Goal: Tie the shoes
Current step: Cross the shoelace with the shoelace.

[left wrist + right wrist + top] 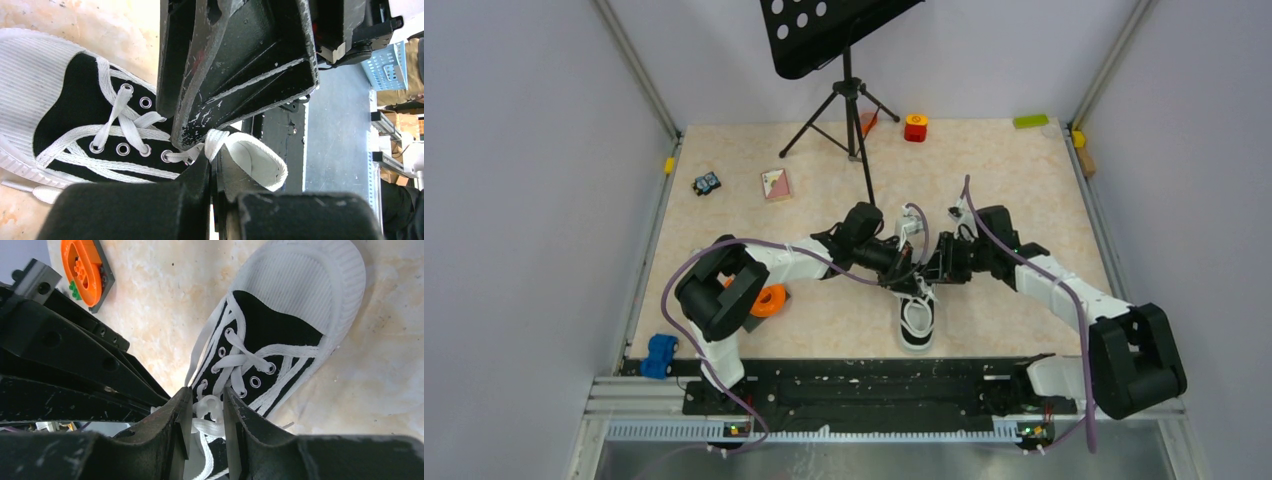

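The shoe (916, 322) is a small black sneaker with a white toe cap, lying in the middle of the table with its toe away from the arm bases. It also shows in both wrist views (75, 115) (280, 335). My left gripper (214, 150) is shut on a loop of white lace (260, 155) just over the top eyelets. My right gripper (206, 395) stands open over the same spot, its jaws a little apart with the knotted laces (207, 407) between them. Both grippers meet tip to tip above the shoe's opening (921, 272).
An orange part on a grey plate (767, 300) lies left of the shoe, under the left arm. A blue toy (661, 355) sits at the near left edge. A music stand's tripod (849, 110), a card (775, 184) and small blocks (915, 127) stand toward the back.
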`<state>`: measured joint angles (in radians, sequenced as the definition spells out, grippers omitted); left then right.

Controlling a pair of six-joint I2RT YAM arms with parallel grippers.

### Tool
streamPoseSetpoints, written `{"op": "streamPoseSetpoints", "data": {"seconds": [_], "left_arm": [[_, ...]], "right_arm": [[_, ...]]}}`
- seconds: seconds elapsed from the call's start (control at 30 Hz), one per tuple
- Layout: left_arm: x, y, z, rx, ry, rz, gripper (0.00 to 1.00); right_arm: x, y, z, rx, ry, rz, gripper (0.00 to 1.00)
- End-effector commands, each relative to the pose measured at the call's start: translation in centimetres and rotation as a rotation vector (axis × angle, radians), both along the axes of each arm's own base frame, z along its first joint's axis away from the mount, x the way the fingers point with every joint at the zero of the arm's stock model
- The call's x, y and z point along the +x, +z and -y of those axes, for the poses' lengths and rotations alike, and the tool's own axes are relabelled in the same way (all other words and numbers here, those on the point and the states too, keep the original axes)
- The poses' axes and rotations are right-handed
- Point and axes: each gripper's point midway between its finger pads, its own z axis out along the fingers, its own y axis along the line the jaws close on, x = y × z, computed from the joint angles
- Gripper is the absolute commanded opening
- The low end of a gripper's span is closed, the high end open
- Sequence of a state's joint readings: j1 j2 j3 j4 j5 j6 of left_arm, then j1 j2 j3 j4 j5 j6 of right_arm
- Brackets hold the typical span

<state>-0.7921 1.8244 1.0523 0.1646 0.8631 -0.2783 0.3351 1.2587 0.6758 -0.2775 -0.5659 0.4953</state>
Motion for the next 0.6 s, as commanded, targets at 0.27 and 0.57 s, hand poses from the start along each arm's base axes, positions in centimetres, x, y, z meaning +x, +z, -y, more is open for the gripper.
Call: {"op": "streamPoseSetpoints", "data": {"seconds": [0.27, 0.57], "left_arm": [[0.5, 1.1, 0.6, -0.034, -0.005, 0.033, 0.0], [0.4, 1.1, 0.5, -0.031, -0.004, 0.032, 0.0]], "right_arm": [[-0.6, 0.4, -0.3, 0.015, 0.094, 0.006, 0.28], [0.2, 1.2, -0.1, 0.007, 0.053, 0.046, 0.0]]}}
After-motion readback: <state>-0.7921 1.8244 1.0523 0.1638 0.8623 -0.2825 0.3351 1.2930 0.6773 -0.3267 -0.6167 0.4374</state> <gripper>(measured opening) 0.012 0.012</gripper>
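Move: The shoelace at the crossing already lies between the right hand's open fingers, about 1 cm back and 1 cm below the hand point, level sideways. From that hand, the left fingertips are some 3 cm back and 2 cm left; the shoe's toe cap about 8 cm ahead, 2 cm left and 6 cm below; the heel opening roughly 10 cm back, 4 cm left and 4 cm below. From the left hand, that crossing is about 2 cm ahead, 2 cm right, level in height. The right fingers shut on the white shoelace beside the left fingertips, pinching it at the crossing. Before closing from about a third open, the right hand eases back towards the heel by about 1.5 cm and down about 1 cm, then stays there. The left hand holds still, keeping its closed grip on its own piece of lace. ##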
